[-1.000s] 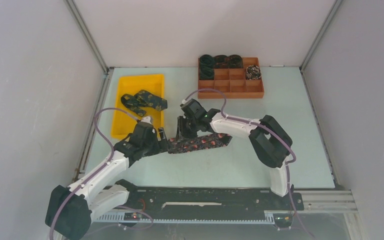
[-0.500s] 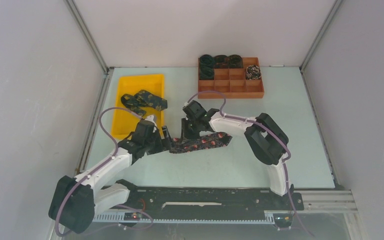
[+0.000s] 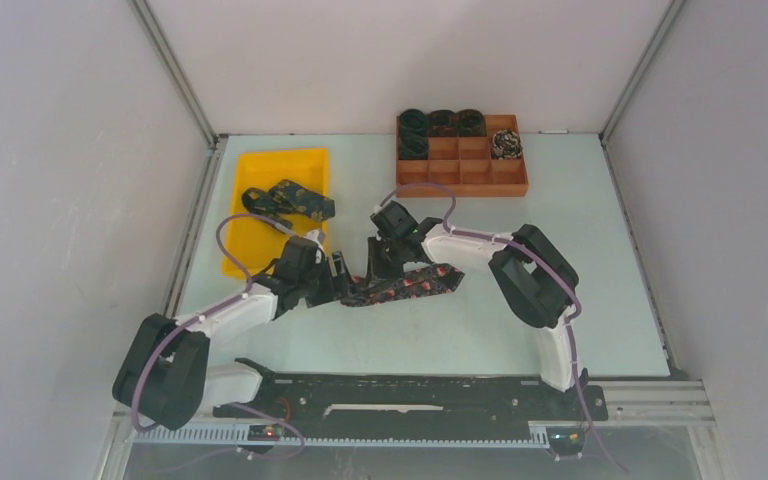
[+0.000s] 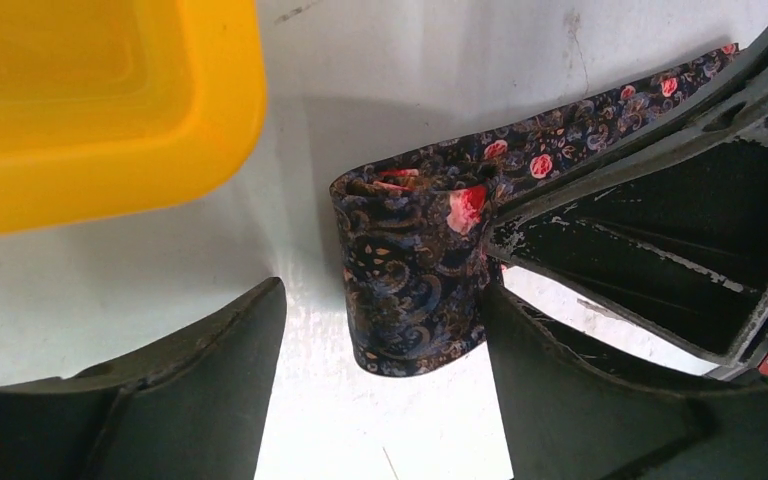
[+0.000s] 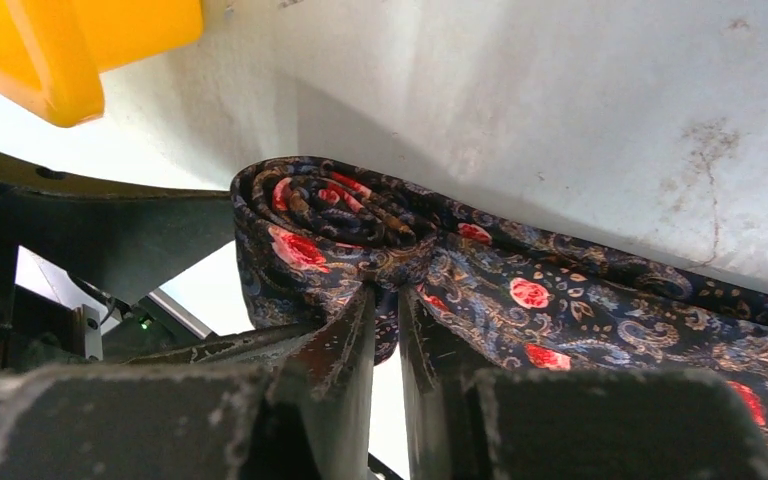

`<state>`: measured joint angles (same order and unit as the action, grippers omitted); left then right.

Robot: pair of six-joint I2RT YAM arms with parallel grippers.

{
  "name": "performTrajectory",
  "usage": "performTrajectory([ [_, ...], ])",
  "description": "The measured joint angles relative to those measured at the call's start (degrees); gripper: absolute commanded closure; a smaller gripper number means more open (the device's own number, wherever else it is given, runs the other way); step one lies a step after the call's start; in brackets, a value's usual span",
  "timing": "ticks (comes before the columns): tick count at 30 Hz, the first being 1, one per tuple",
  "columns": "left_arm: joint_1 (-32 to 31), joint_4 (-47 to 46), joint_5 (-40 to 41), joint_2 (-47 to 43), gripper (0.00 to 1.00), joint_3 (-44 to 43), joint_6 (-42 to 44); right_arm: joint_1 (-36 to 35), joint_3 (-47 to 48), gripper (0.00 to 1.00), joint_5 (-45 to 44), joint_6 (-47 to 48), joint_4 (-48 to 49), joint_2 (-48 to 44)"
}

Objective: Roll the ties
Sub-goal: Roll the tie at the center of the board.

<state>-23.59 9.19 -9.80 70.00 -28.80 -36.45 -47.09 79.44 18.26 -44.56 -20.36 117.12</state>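
A dark paisley tie [image 3: 410, 284] with red flowers lies across the table's middle, its left end wound into a small roll [image 4: 410, 260]. My right gripper [image 5: 387, 295] is shut on the fabric at that roll [image 5: 330, 215], pinching it from behind. My left gripper [image 4: 385, 300] is open, and the roll stands between its fingers, close to the right one [image 4: 560, 400]. In the top view both grippers meet at the tie's left end, left gripper [image 3: 338, 272] beside right gripper [image 3: 372, 268]. Another unrolled tie [image 3: 288, 200] lies in the yellow tray.
The yellow tray [image 3: 270, 158] sits just behind and left of the grippers, its corner [image 4: 110, 100] close to the left fingers. An orange compartment box [image 3: 475, 185] at the back holds several rolled ties [image 3: 442, 122]. Lilac cables loop over both arms.
The right gripper has closed down onto the tie's rolled end. The left arm has pushed forward and right toward the roll, with its jaws slightly narrower.
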Motion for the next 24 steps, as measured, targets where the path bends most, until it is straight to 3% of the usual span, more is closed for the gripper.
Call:
performTrajectory([
  [13, -0.3, -7.5, -4.3, 4.7, 0.51, 1.4, -2.6, 1.1, -1.9, 0.84, 0.1, 0.0, 0.6, 0.0],
  [19, -2.1, -7.0, -2.9, 5.0, 0.57, 0.8, -2.6, 1.6, -2.0, 0.83, 0.1, 0.2, 0.5, -0.1],
  [24, -4.8, -0.6, 1.9, 5.7, 0.59, -3.7, -2.4, 2.2, -3.1, 0.83, 0.1, 0.7, 0.5, -2.1],
])
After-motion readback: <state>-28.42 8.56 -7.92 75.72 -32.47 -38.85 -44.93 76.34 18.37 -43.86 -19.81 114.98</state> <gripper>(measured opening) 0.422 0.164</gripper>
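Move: The rolled part of the tie stands almost between the left hand's open fingers, its middle about 2 cm to the right, 1 cm ahead and 1 cm lower. From there the unrolled strip runs off to the right, its middle some 12 cm right of the left hand and 2 cm ahead; the yellow tray is about 14 cm left and 16 cm ahead. From the right hand, the roll lies roughly 2 cm left and level fore and aft, 1 cm below, and the strip's middle 8 cm right and 1 cm ahead. Rightward and slightly down, the left hand eases about 2.5 cm onto the roll, closing its fingers to roughly half their former gap until they pinch it from both sides, then lifts half a centimetre. The right hand, its fingers still nearly shut at the tie beside the roll, draws some 2 cm right, dipping 1 cm and coming back up. ##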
